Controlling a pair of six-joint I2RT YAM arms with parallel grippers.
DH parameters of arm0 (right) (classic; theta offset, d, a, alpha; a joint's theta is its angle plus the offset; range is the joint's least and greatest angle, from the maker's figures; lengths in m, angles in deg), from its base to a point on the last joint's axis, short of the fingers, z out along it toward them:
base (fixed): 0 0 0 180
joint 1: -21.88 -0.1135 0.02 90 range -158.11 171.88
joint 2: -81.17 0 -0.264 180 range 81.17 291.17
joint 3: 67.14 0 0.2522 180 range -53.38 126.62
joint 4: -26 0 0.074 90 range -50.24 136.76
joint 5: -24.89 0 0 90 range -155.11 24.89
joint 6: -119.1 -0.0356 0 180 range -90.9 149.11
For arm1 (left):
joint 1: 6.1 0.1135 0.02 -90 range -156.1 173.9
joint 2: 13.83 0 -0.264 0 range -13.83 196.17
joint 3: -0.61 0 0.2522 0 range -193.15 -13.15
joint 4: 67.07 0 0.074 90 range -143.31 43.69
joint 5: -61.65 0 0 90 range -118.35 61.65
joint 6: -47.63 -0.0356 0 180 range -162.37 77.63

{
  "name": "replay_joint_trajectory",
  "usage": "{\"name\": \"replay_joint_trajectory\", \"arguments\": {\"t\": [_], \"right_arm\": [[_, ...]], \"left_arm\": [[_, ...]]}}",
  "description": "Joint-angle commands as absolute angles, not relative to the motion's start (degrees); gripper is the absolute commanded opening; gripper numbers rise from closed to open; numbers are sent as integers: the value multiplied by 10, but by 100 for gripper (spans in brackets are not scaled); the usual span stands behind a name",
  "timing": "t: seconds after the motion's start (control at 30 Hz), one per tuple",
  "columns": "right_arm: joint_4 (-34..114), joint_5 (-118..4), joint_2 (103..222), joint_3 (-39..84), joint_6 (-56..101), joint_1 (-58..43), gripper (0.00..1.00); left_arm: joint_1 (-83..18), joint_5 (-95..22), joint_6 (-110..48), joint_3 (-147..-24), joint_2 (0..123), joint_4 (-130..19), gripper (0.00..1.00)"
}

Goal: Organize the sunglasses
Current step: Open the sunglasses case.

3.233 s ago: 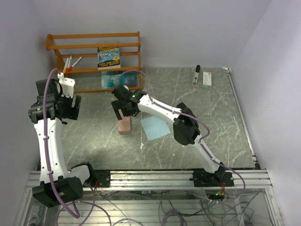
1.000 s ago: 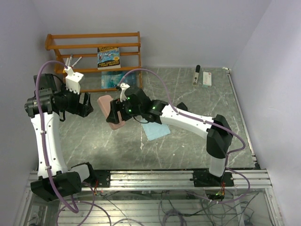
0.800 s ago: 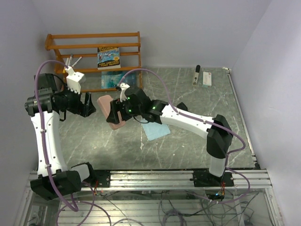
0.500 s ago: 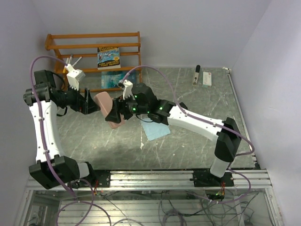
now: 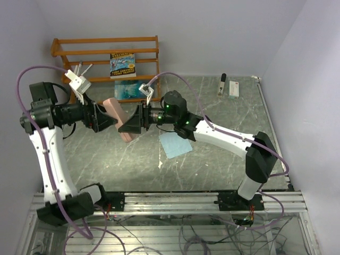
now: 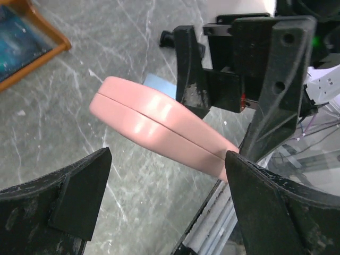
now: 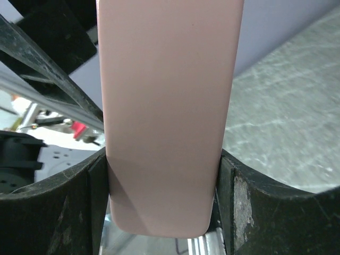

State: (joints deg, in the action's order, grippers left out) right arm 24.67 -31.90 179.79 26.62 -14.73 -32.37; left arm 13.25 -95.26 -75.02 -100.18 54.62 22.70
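Observation:
A closed pink glasses case (image 5: 118,118) hangs tilted in the air above the table's left half. My right gripper (image 5: 129,123) is shut on its lower end, with the black fingers pressed against both long sides of the case (image 7: 170,106). My left gripper (image 5: 103,121) faces it from the left, open wide. In the left wrist view the case (image 6: 159,125) lies across the gap just ahead of the left gripper (image 6: 167,159), and I see no contact. The sunglasses themselves are out of view.
A wooden rack (image 5: 106,53) at the back left holds a book (image 5: 122,64), a blue book (image 5: 127,89) and pens (image 5: 79,69). A light blue cloth (image 5: 174,143) lies mid-table. A black item (image 5: 222,84) and a white box (image 5: 234,88) lie at the back right.
The right arm lifted the pink case off the table and carried it left, turning level. The left gripper swung in towards the case and opened wider.

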Motion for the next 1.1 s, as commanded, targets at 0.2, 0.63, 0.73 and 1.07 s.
{"name": "replay_joint_trajectory", "arguments": {"t": [0.2, 0.63, 0.73, 1.07], "right_arm": [[-63, -222, 1807, 228, -292, -311, 0], [-361, -189, 1877, 219, -483, -311, 0], [-369, -185, 1885, 224, -490, -311, 0], [-386, -189, 1915, 254, -510, -315, 0]], "left_arm": [[138, -1009, -498, -898, 444, -60, 99], [139, -1070, -419, -899, 471, -131, 99], [139, -1080, -417, -903, 465, -134, 99], [139, -1048, -207, -850, 416, -350, 99]]}}
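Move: The right hand already grips the closed pink case near its near end. The case's middle lies about 6 cm to the right of the open left hand, roughly 1 cm ahead and about 1 cm below. From the right hand it is some 4 cm ahead, 3 cm to the left and 3 cm up. Far below, the light-blue cloth lies about 18 cm to the right of the right hand and level with it. The blue book stands roughly 25 cm ahead and 3 cm to the left. Keeping its grip, the right hand lifts the case about 6 cm, drawing it back a little and tipping its left-pointing fingers upward by some 30 degrees while turning counter-clockwise. The left hand rises as far with it and edges right towards the case, its fingers staying wide open and tilting up towards level; whether they touch the case can't be seen. ##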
